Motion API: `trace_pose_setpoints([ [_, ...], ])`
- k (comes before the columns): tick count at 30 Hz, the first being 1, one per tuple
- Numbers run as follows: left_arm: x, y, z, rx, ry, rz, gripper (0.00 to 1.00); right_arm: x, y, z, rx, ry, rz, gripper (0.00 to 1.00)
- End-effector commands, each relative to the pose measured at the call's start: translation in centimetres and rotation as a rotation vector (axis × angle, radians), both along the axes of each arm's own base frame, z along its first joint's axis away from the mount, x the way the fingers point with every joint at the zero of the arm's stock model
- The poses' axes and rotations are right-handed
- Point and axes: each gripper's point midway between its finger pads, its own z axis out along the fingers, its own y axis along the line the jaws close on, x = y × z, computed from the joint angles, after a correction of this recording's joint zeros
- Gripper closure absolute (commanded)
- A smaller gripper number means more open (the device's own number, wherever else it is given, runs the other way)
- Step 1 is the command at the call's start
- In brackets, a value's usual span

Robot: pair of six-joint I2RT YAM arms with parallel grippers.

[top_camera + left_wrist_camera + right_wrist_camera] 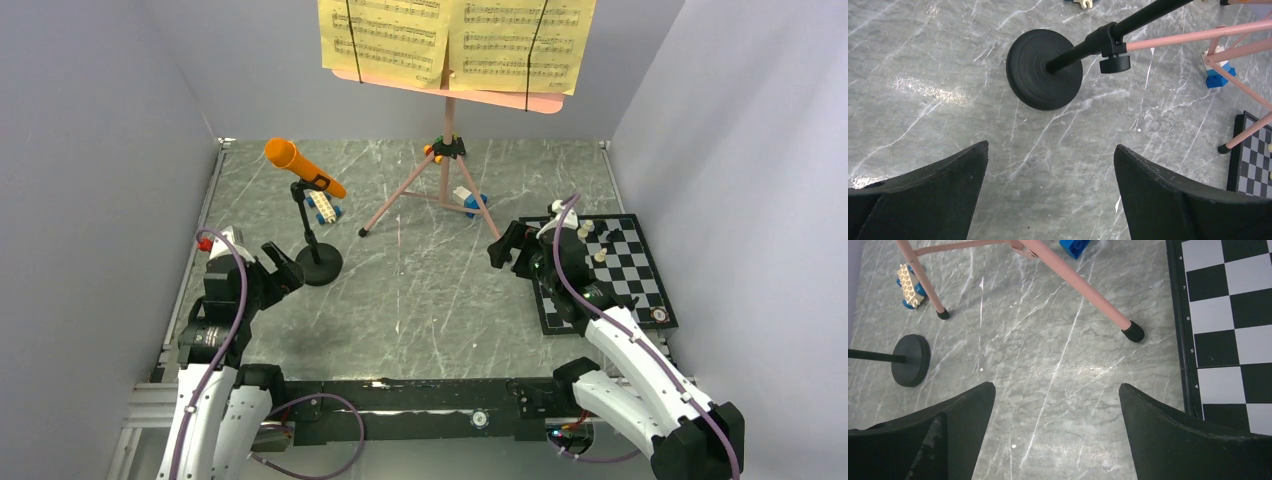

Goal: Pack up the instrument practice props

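Note:
The pink music stand [447, 120] rises at the back centre on tripod legs [1083, 287], and yellow sheet-music pages [455, 40] are strapped to its desk. An orange microphone [300, 165] sits clipped, tilted, on the black round-based mic stand [320, 265]. My left gripper [288, 267] hovers open just left of that base [1040, 70], with nothing between its fingers. My right gripper [505, 245] is open and empty too. It hangs over bare table near the stand's right foot [1134, 331], by the chessboard's left edge.
A black-and-white chessboard [640, 290] with a few pieces lies at the right, under my right arm. Blue-and-white toy blocks lie behind the mic stand [324, 207] and under the tripod [470, 200]. Grey walls close in the left, right and back.

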Motion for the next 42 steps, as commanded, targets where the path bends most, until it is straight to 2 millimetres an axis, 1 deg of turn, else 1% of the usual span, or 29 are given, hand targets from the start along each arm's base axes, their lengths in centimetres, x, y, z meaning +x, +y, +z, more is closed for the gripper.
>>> trace_pose_setpoints([
  [1,0.6,0.0,1.8,0.026,-0.078,-0.025,0.01,-0.1,0.9,0.8,0.017,-0.031,0.052,0.0],
  [3,0.8,0.0,2.3,0.04,-0.096,-0.035,0.01,-0.2,1.1,0.8,0.025,-0.031,0.06,0.0],
  [5,0.7,0.0,2.2,0.047,-0.095,-0.044,0.01,-0.3,1.0,0.8,0.027,-0.028,0.056,0.0],
  [8,0.4,0.5,1.5,0.057,-0.068,-0.017,0.01,-0.5,0.9,0.8,0.02,-0.031,0.061,0.0],
  [12,0.5,0.3,2.0,0.059,-0.086,-0.028,0.01,-0.5,1.5,1.1,0.019,-0.036,0.103,0.0],
  [16,0.7,0.7,3.1,0.086,-0.116,-0.025,0.01,-0.3,2.7,1.2,0.032,-0.024,0.152,0.0],
  [19,0.6,2.5,4.4,0.16,-0.138,0.047,0.01,-0.3,3.5,1.6,0.036,-0.033,0.196,0.0],
  [22,1.1,3.0,6.2,0.259,-0.189,0.004,0.02,-0.2,4.3,1.8,0.036,-0.032,0.23,0.0],
  [23,1.6,2.4,6.9,0.277,-0.22,-0.044,0.07,-0.3,4.5,1.8,0.039,-0.028,0.239,0.0],
  [24,2.1,1.5,7.5,0.326,-0.256,-0.137,0.16,-0.4,4.6,1.6,0.04,-0.024,0.245,0.0],
  [25,2.8,0.6,8.4,0.347,-0.307,-0.193,0.25,-0.4,4.7,1.5,0.044,-0.025,0.25,0.0],
  [26,3.3,-0.9,8.8,0.357,-0.358,-0.274,0.29,-0.5,4.9,1.4,0.047,-0.022,0.254,0.01],
  [27,3.6,-2.4,9.2,0.355,-0.418,-0.351,0.31,-0.5,5.0,1.3,0.05,-0.021,0.26,0.01],
  [28,4.0,-3.1,9.9,0.359,-0.484,-0.387,0.3,-0.5,5.1,1.3,0.051,-0.022,0.265,0.01],
  [29,4.4,-3.5,9.8,0.364,-0.527,-0.398,0.29,-0.5,5.1,1.4,0.049,-0.022,0.268,0.01],
  [31,5.0,-3.7,10.6,0.381,-0.592,-0.399,0.26,-0.4,5.2,1.7,0.045,-0.024,0.269,0.01],
  [35,6.5,-4.1,10.5,0.427,-0.591,-0.444,0.25,-0.5,5.3,1.9,0.044,-0.031,0.276,0.01],
  [37,7.5,-3.6,10.3,0.44,-0.58,-0.419,0.25,-0.6,5.4,1.8,0.045,-0.031,0.279,0.01],
  [39,8.5,-3.1,10.5,0.45,-0.618,-0.366,0.26,-0.6,5.4,1.8,0.045,-0.031,0.282,0.01],
  [42,9.2,-3.6,10.5,0.454,-0.673,-0.385,0.28,-0.6,5.4,1.6,0.039,-0.027,0.28,0.01],
])
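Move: The black stand's pole rises some 12 cm ahead of the left hand and 4 cm to its right, its middle about 3 cm below the hand. The orange tube it carries sits roughly 3 cm farther out and 2 cm farther right than the pole, some 10 cm above the hand; the toy brick car lies about 15 cm beyond the pole, down on the table. From the right hand the pole is about 41 cm left and 6 cm ahead. The black stand's pole is what the left hand closes in on: after a slight leftward swing it rises about 7 cm, cuts back to the right and reaches forward some 8 cm, levelling the fingers and turning clockwise, left side rising. The fingers narrow to about three quarters open, with the pole lined up between them. The empty right hand drifts about 5 cm left, away from the chessboard, turning some 15 degrees counter-clockwise and staying wide open. ##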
